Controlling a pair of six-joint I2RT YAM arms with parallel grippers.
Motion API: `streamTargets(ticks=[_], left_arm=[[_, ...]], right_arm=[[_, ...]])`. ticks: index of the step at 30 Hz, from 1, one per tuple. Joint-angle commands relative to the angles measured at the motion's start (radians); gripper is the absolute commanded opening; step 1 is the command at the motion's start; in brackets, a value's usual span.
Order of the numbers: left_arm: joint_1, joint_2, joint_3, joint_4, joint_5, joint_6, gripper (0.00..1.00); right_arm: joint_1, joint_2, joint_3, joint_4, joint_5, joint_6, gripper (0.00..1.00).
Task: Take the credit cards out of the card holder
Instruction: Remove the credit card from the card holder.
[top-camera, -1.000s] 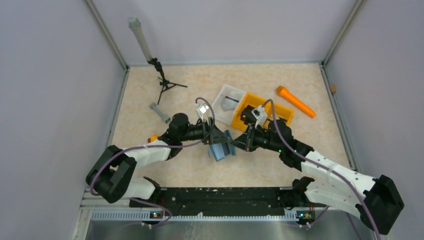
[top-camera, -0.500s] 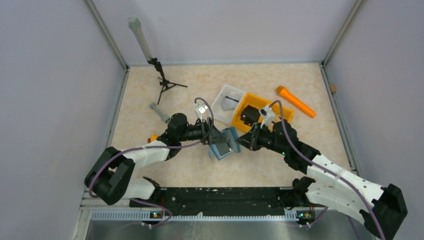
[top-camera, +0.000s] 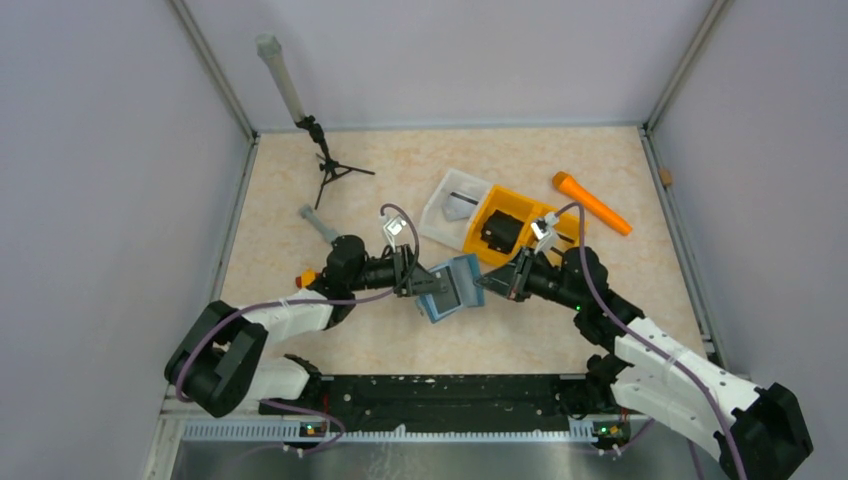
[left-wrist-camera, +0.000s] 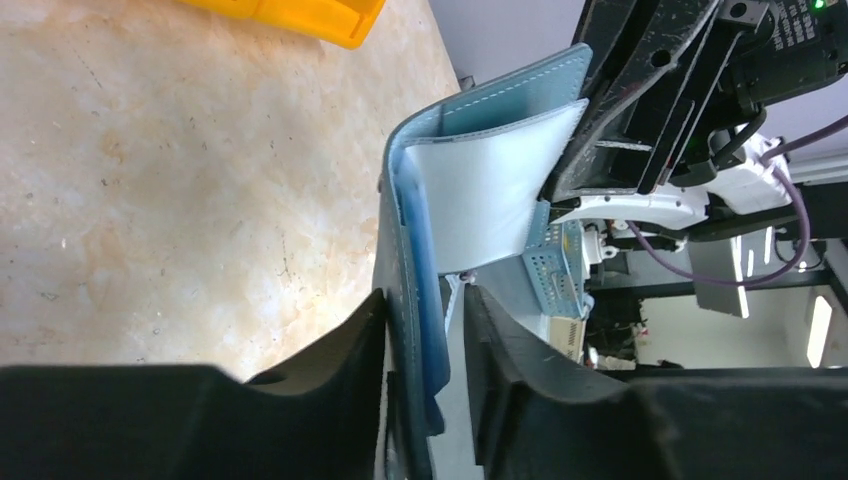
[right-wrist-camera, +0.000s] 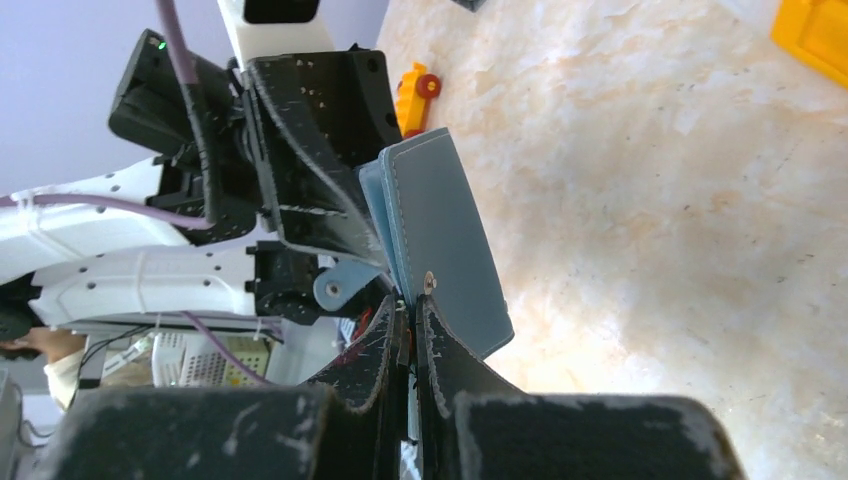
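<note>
The teal-blue card holder (top-camera: 452, 287) hangs open above the table between both arms. My right gripper (top-camera: 492, 283) is shut on its right flap, pinching just below the snap stud, as the right wrist view shows (right-wrist-camera: 412, 305). In that view the card holder (right-wrist-camera: 440, 230) stands at a slant. My left gripper (top-camera: 422, 283) straddles the other flap. In the left wrist view, one finger of the left gripper (left-wrist-camera: 425, 300) lies against the card holder (left-wrist-camera: 405, 250) and a narrow gap remains at the other finger. A pale inner panel (left-wrist-camera: 480, 190) shows. I cannot make out any credit cards.
A yellow divided bin (top-camera: 520, 225) and a white tray (top-camera: 455, 200) sit just behind the grippers. An orange cylinder (top-camera: 590, 203) lies at the back right. A black tripod (top-camera: 330, 165), a grey tube (top-camera: 320, 225) and a small orange toy (top-camera: 306, 278) are to the left.
My left gripper's jaws have narrowed around the holder's flap. The right gripper has pulled its flap to the right, and the holder has spread wider open.
</note>
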Motion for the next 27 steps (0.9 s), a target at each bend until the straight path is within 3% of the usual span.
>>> streamTargets(ticks=[1,5,8,12,15,20,27], left_arm=[[0.014,-0.02,-0.022,0.09,0.039,-0.005,0.33],[0.026,-0.029,-0.027,0.094,0.05,-0.004,0.13],[0.033,-0.046,-0.026,0.087,0.058,-0.005,0.07],[0.034,-0.066,-0.021,0.082,0.074,-0.013,0.05],[0.034,-0.071,-0.017,0.084,0.082,-0.021,0.05],[0.035,-0.063,0.002,0.078,0.101,-0.039,0.05],[0.033,-0.065,0.066,-0.137,0.055,0.02,0.04]], right_arm=[[-0.019,-0.005,0.002,0.127,-0.057,0.051,0.0],[-0.027,-0.011,0.005,0.113,-0.06,0.036,0.0],[-0.029,-0.017,0.008,0.081,-0.043,0.006,0.04],[-0.029,-0.014,0.015,0.055,-0.059,-0.041,0.54],[-0.029,-0.01,0.014,0.081,-0.099,-0.063,0.73],[-0.029,0.023,0.031,0.084,-0.143,-0.095,0.78],[-0.022,0.0,0.076,0.01,-0.114,-0.179,0.84]])
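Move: Between the two hands, the opened card holder is held well above the table, its middle about 3 cm to the left hand's right and 1 cm back from it; from the right hand it lies some 5 cm left and 1 cm back, roughly level with both. From the right hand, down by about 15 cm, are the orange tray, some 12 cm ahead and 12 cm right, and the white tray, about 19 cm ahead and 5 cm left. Closing its half-open fingers, the left hand pinches the card holder, easing about 1 cm left, then rising and drawing back by about as much. Once that grip is shut, the right hand, still pinching the holder's cover and up about 1 cm, spreads its fingers wide to let go, then draws back roughly 1 cm and sinks slightly, turning some 5-10 degrees counter-clockwise. ##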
